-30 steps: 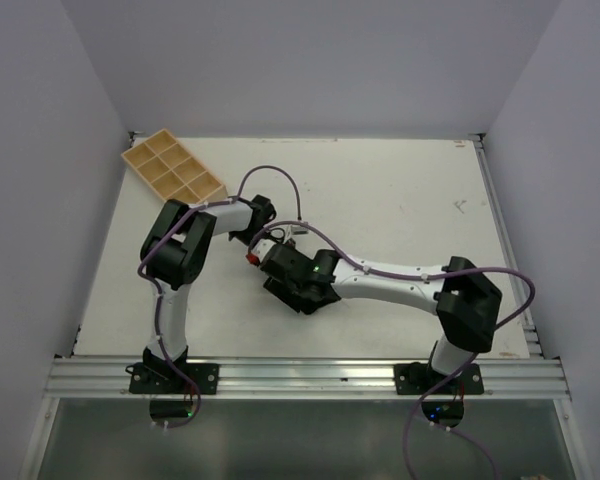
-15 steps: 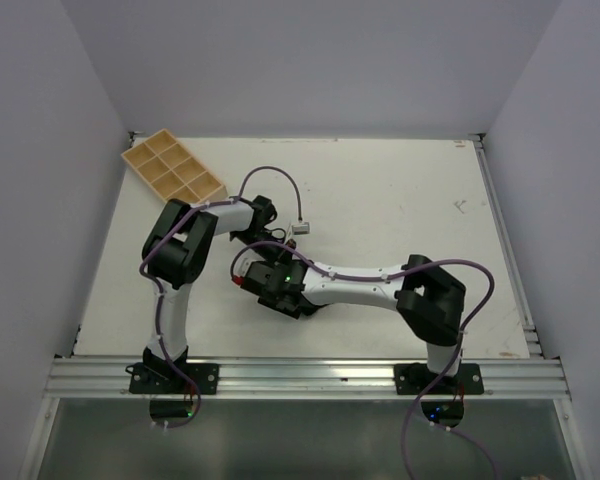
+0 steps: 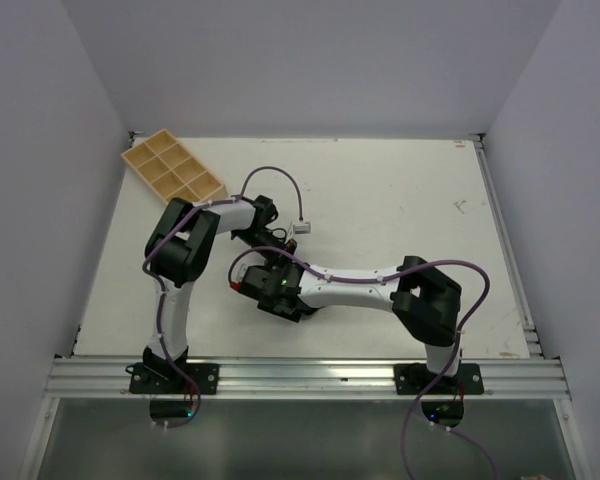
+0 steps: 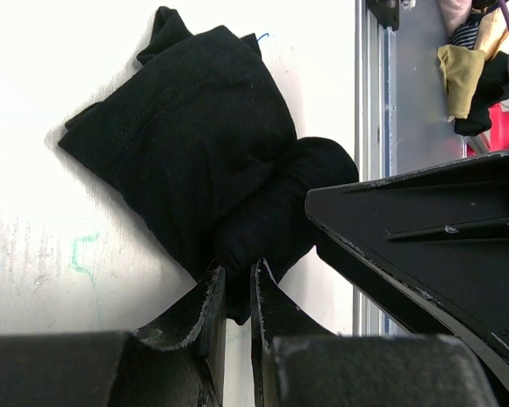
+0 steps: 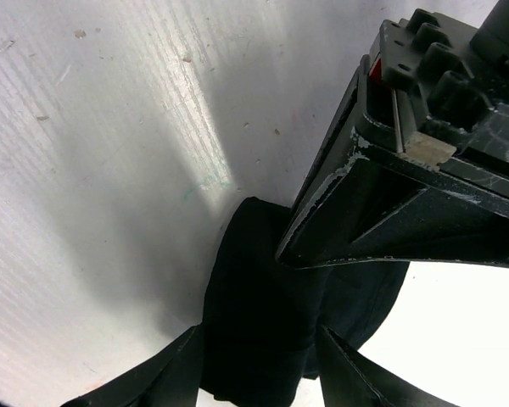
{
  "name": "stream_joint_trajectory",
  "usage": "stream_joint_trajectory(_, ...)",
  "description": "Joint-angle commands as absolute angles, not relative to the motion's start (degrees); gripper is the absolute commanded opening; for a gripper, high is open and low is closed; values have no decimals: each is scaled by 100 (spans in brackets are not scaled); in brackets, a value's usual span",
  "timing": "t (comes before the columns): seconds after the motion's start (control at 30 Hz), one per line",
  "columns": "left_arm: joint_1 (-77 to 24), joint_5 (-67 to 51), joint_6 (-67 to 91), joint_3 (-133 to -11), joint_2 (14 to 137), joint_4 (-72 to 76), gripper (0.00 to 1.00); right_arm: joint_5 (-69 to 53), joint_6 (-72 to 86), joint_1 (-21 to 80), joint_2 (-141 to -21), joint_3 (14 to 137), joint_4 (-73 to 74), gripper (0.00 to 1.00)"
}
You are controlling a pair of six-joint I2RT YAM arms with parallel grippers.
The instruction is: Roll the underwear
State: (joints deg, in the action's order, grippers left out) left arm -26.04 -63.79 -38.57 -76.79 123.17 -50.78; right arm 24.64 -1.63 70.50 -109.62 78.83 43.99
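The black underwear (image 4: 187, 127) lies on the white table, its near part wound into a thick roll (image 4: 280, 220) and its far part still flat. My left gripper (image 4: 235, 275) is shut on a fold of fabric at the roll's end. My right gripper (image 5: 259, 332) straddles the roll (image 5: 254, 297), part open, with a finger on each side of it. The left gripper's fingers (image 5: 365, 212) reach in from the upper right of the right wrist view. From above, both grippers meet near the table's middle left (image 3: 275, 265) and cover the garment.
A tan compartment tray (image 3: 173, 170) sits at the back left corner. A metal rail (image 3: 310, 378) runs along the near edge. Bare table (image 3: 410, 200) stretches right and back. Coloured cloths (image 4: 467, 68) lie beyond the rail.
The right arm's elbow has swung left and folded closer to its base, and its gripper has shifted slightly left at the roll. The left arm has barely moved.
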Motion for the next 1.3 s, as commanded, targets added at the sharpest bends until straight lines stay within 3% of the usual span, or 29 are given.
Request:
stream_joint_trajectory(0.0, -2672, -5731, -4069, -7752, 12568, -4922, 4, 2549, -237, 7084, -10925, 8165, 4570, 58)
stream_joint_trajectory(0.57, -2681, -5722, -4078, -7831, 12603, -5019, 4, 2601, -422, 7084, -11434, 8033, 4465, 60)
stream_joint_trajectory(0.67, -2681, -5853, -4069, -7831, 12560, -5019, 7, 2707, -177, 7075, -11549, 7981, 4474, 55)
stream_joint_trajectory(0.8, -2672, -5810, -3335, -7831, 12419, -4686, 21, 2602, 245, 7066, -11383, 7534, 4149, 41)
stream_joint_trajectory(0.83, -2646, -5827, -2792, -7848, 12436, -4537, 21, 2558, 324, 7049, -11356, 7463, 4096, 35)
stream_joint_trajectory(1.03, -2584, -6188, -2409, -7998, 12227, -4379, 20, 1874, 791, 6584, -11110, 6970, 3709, 32)
stream_joint_trajectory(1.07, -2584, -6040, -2225, -7972, 12130, -4212, 25, 1811, 843, 6452, -11066, 6900, 3665, 32)
stream_joint_trajectory(1.13, -2584, -5959, -1908, -7954, 11919, -3983, 47, 1549, 905, 6294, -10961, 6821, 3525, 31)
stream_joint_trajectory(1.17, -2575, -6029, -1907, -7954, 11883, -3999, 53, 1477, 975, 6215, -10951, 6786, 3481, 30)
stream_joint_trajectory(1.27, -2584, -5882, -1864, -7780, 11734, -3877, 55, 1249, 1054, 5977, -10942, 6689, 3366, 29)
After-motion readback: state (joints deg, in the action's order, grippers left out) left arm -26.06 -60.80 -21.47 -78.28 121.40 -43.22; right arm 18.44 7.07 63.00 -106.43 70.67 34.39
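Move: The left hand still pinches the far end of the rolled edge; the underwear's middle lies about 4 cm back and 5 cm to the right of that hand, 1 cm lower. The right hand hangs open over the roll's near end, which is roughly 1 cm ahead, 1 cm to its right and 2 cm below. The underwear's middle is some 2 cm ahead of the right hand, 3 cm right and 3 cm down; the left fingertips are about 6 cm ahead, 3 cm left and 2 cm below it. The right fingers close on the near end of the roll after a small rise and a sink of about 3 cm, pinch it, then carry it forward and right while turning some 10 degrees clockwise. Only late does the left hand open and let go of the far end, drawing forward a couple of centimetres and slightly right and up. ##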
